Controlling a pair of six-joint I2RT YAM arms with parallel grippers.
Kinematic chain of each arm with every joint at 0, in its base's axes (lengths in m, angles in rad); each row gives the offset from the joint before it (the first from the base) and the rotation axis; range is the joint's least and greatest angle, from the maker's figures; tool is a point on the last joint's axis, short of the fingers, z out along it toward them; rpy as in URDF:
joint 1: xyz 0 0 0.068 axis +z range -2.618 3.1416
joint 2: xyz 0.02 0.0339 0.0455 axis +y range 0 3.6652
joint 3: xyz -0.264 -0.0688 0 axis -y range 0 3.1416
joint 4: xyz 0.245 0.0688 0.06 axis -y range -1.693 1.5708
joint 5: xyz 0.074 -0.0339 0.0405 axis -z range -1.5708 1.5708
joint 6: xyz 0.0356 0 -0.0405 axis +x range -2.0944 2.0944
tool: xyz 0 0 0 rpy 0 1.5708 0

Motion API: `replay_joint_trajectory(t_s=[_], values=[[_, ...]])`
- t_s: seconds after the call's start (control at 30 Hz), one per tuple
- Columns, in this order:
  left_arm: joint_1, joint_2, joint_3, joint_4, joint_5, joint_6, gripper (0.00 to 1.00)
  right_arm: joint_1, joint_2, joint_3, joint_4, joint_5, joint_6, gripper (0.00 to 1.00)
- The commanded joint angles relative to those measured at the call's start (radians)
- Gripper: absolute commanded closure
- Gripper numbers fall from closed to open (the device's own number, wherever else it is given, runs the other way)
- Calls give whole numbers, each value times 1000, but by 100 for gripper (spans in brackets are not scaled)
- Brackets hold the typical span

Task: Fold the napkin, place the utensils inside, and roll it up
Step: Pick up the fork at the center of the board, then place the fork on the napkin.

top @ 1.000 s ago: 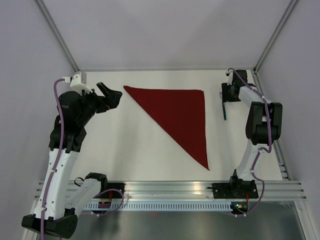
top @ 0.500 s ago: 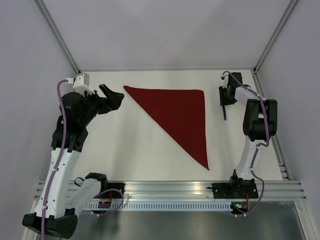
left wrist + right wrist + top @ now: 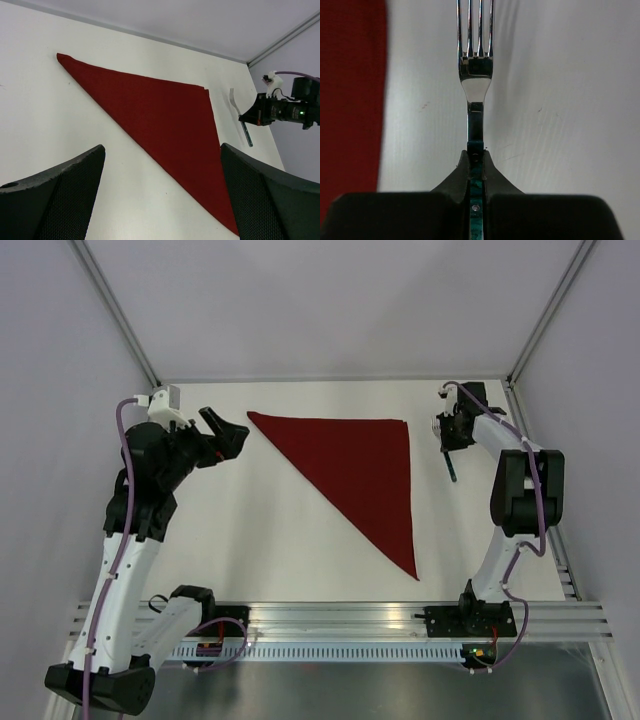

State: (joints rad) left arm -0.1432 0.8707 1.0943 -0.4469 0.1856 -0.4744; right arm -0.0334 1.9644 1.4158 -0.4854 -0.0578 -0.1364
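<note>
The dark red napkin point(image 3: 365, 470) lies flat on the white table, folded into a triangle, and shows in the left wrist view point(image 3: 160, 120) and at the left edge of the right wrist view point(image 3: 350, 100). A fork point(image 3: 451, 466) with a teal handle and steel tines point(image 3: 476, 75) is held above the table just right of the napkin. My right gripper point(image 3: 450, 436) point(image 3: 476, 156) is shut on the fork's handle, tines pointing away. My left gripper point(image 3: 228, 432) point(image 3: 162, 150) hovers open by the napkin's far left corner, holding nothing.
An aluminium rail point(image 3: 340, 618) with the arm bases runs along the near edge. Grey walls and frame posts point(image 3: 115, 312) close in the table on the left, back and right. Bare white tabletop point(image 3: 250, 530) lies in front of the napkin's diagonal edge.
The right gripper's jaws have closed onto the fork's handle, and the fork has tilted slightly. The left arm has barely moved.
</note>
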Motion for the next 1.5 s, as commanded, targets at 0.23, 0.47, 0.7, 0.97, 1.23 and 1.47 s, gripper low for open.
replay_joint_trajectory(t_s=[0.23, 0.47, 0.7, 0.97, 1.23, 1.47], values=[[2, 1, 76, 8, -9, -40, 0, 288, -174, 49, -174, -120, 34, 100], [2, -13, 111, -27, -23, -40, 0, 496, -76, 161, -211, -97, 87, 100], [1, -39, 110, -72, -46, -23, 0, 625, 23, 215, -190, -40, 109, 99], [2, -53, 102, -95, -55, -9, 0, 696, 59, 186, -53, 4, 133, 99], [1, -67, 101, -115, -72, 3, 0, 734, 120, 213, -12, 36, 184, 100], [2, -64, 98, -122, -74, 13, 0, 764, 165, 209, 28, 75, 185, 100]])
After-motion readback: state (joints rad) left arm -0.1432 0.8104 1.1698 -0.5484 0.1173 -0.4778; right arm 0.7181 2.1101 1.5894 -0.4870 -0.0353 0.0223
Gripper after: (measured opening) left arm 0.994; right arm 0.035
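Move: Already pinched in the right hand and a few centimetres off the board, the fork is to go to the middle of the napkin's diagonal fold, about 34 cm left, 9 cm back and 3 cm below that hand. The napkin's far right corner is about 9 cm left and 10 cm ahead, its near corner some 7 cm left and 34 cm back. From the left hand, the fold's middle is roughly 6 cm ahead, 16 cm right and 32 cm below. Sweeping some 34 cm left and a little back over the napkin's right edge, the right hand keeps its pinch on the fork, arching up about 8 cm and then sinking low over the diagonal fold, slowing as it comes. The wrist turns about 35 degrees counter-clockwise to lay the fork along the fold. The open, empty left hand eases a few centimetres up, back and left. ##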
